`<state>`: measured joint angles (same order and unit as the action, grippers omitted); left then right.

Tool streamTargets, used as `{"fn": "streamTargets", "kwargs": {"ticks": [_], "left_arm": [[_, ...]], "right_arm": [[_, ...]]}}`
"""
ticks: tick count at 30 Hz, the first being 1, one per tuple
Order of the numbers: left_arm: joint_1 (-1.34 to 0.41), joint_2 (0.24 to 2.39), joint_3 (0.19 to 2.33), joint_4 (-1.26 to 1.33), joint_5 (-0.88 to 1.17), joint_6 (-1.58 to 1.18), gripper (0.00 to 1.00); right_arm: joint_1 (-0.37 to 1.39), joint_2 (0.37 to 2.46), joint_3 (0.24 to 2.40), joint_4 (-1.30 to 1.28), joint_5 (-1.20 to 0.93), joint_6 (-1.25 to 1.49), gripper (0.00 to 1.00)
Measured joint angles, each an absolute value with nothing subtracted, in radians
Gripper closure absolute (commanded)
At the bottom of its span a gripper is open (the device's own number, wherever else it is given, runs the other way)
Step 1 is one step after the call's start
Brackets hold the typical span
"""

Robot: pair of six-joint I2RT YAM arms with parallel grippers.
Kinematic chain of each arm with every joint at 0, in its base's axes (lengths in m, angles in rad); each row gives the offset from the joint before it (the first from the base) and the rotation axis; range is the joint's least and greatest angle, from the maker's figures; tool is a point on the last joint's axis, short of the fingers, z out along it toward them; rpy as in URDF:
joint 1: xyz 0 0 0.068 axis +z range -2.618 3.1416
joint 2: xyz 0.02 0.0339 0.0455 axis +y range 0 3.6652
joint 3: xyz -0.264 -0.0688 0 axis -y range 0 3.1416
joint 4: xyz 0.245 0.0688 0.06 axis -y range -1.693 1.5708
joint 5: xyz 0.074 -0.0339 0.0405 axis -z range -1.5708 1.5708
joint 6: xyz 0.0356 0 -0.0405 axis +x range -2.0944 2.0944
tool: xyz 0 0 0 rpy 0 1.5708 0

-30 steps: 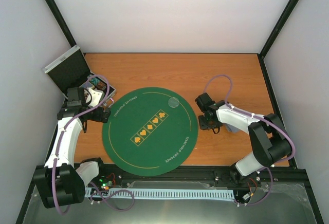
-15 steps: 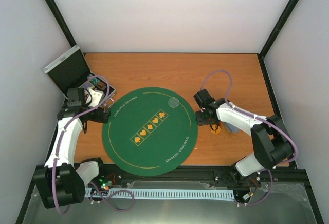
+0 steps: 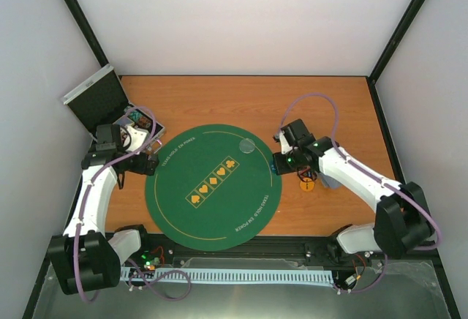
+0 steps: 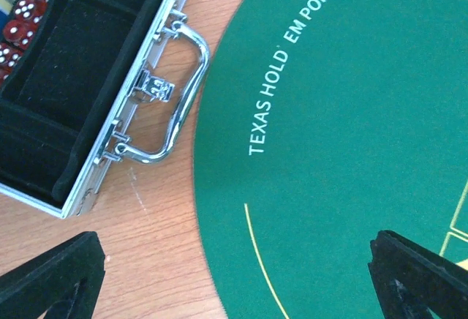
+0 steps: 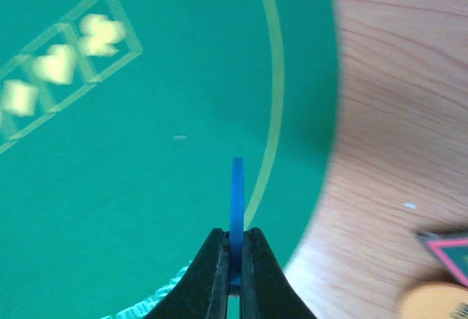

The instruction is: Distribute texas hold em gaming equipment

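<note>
My right gripper (image 5: pixel 235 238) is shut on a blue disc (image 5: pixel 236 194), which stands edge-on between the fingers. In the top view that gripper (image 3: pixel 280 164) hangs over the right rim of the green mat (image 3: pixel 212 209). An orange disc (image 3: pixel 307 184) lies on the wood just right of it, next to a black triangle marker (image 5: pixel 450 249). A clear disc (image 3: pixel 247 145) rests on the mat's far right part. My left gripper (image 4: pixel 238 282) stands wide open over the mat's left edge, with nothing between its fingers.
The open silver case (image 3: pixel 102 99) sits at the back left, its handle (image 4: pixel 179 92) facing the mat and red dice (image 4: pixel 18 23) in one compartment. A grey-blue thing (image 3: pixel 327 182) lies partly under the right arm. Bare wood stretches behind and to the right of the mat.
The right gripper shut on the blue disc, rose and moved left to the mat's rim, uncovering the orange disc. The left arm has not moved.
</note>
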<state>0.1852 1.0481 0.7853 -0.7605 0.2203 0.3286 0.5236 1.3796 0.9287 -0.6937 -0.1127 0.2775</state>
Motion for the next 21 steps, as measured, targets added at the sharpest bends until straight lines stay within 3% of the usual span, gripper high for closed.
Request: {"fn": "streamTargets", "kwargs": {"ticks": [4,9,11,18,21], "left_arm": [[0.185,1.093,0.868,-0.825,0.311,0.353,0.01],[0.181,1.166,1.103,-0.922,0.616,0.414,0.22],[0.150,1.172,1.176,-0.950,0.790,0.454,0.26],[-0.131,1.172,1.220,-0.997,1.075,0.505,0.27],[-0.229,1.172,1.213,-1.013,1.111,0.530,0.35]], "right_arm": [[0.546,1.305,0.928,-0.638,-0.311,0.225,0.97],[0.630,1.200,0.929,-0.474,-0.554,0.179,0.97],[0.662,1.185,0.932,-0.408,-0.622,0.167,0.97],[0.807,1.234,0.984,-0.268,-0.717,0.125,0.97],[0.855,1.257,1.005,-0.229,-0.730,0.109,0.97]]}}
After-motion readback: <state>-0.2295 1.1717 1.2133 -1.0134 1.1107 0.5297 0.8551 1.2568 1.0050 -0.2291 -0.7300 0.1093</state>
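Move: The blue button is already pinched in the right fingers, some 40 cm to the right of the empty, open left hand, about level in reach and 4 cm lower. From the left hand, the mat's suit row lies 20 cm right, level in reach, and the case 15 cm ahead, 8 cm left. From the right hand, the left gripper is 40 cm left and 3 cm higher; the clear disc sits 10 cm ahead, 9 cm left, the orange disc 10 cm right, 3 cm back. Keeping its pinch on the blue button, the right hand carries it left about 18 cm and up as much, drawing back some as its fingers swing round to point left. The left hand rises, then sweeps right over the mat to meet it, easing back late; its fingers turn some 70 degrees to face right and narrow partly. ##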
